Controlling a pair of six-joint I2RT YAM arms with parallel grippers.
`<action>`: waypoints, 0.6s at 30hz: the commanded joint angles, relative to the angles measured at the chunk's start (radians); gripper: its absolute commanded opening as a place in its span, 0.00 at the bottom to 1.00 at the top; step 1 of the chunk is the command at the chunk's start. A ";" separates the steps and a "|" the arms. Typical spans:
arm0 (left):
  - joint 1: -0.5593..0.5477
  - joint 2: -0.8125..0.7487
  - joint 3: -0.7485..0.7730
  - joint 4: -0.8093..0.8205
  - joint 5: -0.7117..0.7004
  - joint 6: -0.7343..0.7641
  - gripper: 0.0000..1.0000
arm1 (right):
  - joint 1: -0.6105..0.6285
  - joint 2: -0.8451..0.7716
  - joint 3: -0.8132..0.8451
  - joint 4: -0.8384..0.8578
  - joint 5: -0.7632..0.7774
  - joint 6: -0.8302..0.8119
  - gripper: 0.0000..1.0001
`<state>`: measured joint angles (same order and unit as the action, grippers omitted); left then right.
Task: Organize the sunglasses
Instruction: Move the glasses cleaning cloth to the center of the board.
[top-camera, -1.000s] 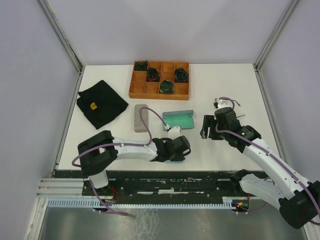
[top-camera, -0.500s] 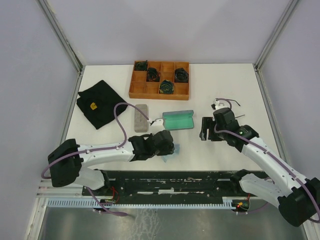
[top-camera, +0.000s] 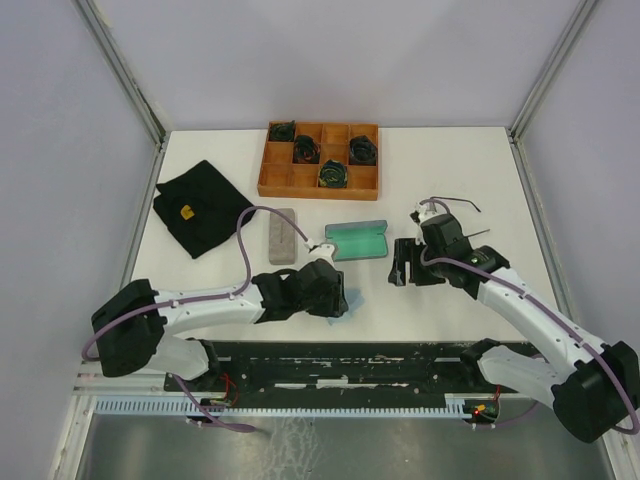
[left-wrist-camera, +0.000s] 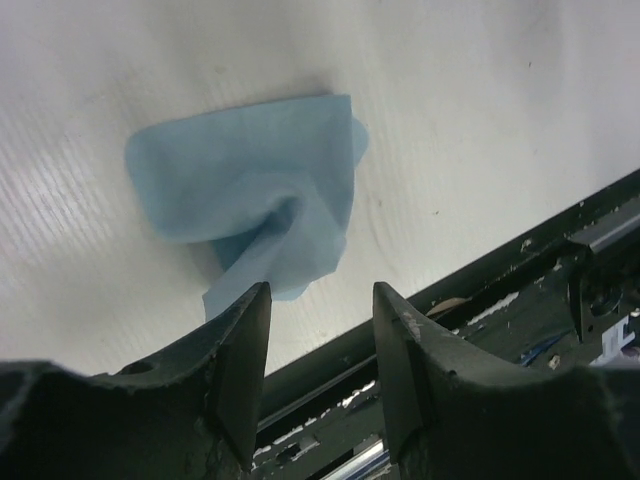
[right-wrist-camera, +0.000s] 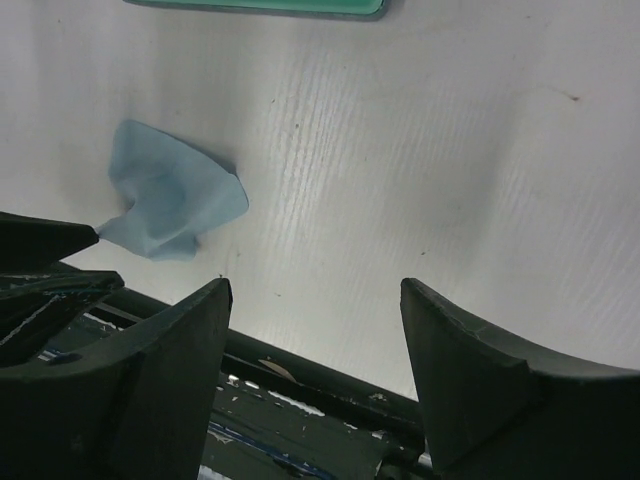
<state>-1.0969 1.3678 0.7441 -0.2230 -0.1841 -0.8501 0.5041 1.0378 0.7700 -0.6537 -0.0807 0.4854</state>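
Of the sunglasses I only see thin dark wire arms poking out on the table beside my right wrist; the rest is hidden by the arm. A crumpled light blue cloth lies loose on the table near the front edge, just ahead of my left gripper, which is open and holds nothing. That blue cloth also shows in the right wrist view. My right gripper hangs wide open over bare table, right of the open green-lined case. A shut grey case lies left of it.
A wooden compartment tray with several dark green coiled bundles stands at the back. A black cloth lies at the back left. The dark metal rail runs along the table's near edge, close below both grippers.
My left gripper has opened, released the blue cloth and drawn back to the left. The right arm has shifted slightly left, still open.
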 joint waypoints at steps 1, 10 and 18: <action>-0.001 -0.026 -0.047 0.015 0.082 0.086 0.51 | 0.008 0.016 -0.008 0.040 -0.061 0.009 0.77; -0.016 -0.115 -0.186 0.000 0.022 -0.008 0.58 | 0.041 0.022 -0.039 0.072 -0.058 0.057 0.77; -0.018 -0.144 -0.242 0.052 0.014 -0.039 0.56 | 0.224 0.049 -0.061 0.188 0.004 0.189 0.73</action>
<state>-1.1084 1.2366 0.5190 -0.2237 -0.1513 -0.8516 0.6613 1.0832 0.7269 -0.5808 -0.1120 0.5842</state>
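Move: The cleaning cloth lies crumpled and loose on the board, its middle about 3 cm ahead of the left hand, neither left nor right, some 6 cm below. From the left hand, the open green case stands about 19 cm ahead and 3 cm right, the closed grey case some 20 cm ahead and 15 cm left. For the right hand the cloth is roughly 12 cm left, about level, 10 cm below; the green case is 16 cm ahead and 10 cm left. Down, left and back, the left hand drops about 5 cm with its fingers still half open, lands on the near left part of the cloth and draws it along, going some 5 cm left in all and hardly rising again. The right hand, open, drifts about 4 cm left and a little back and down towards the cloth. ##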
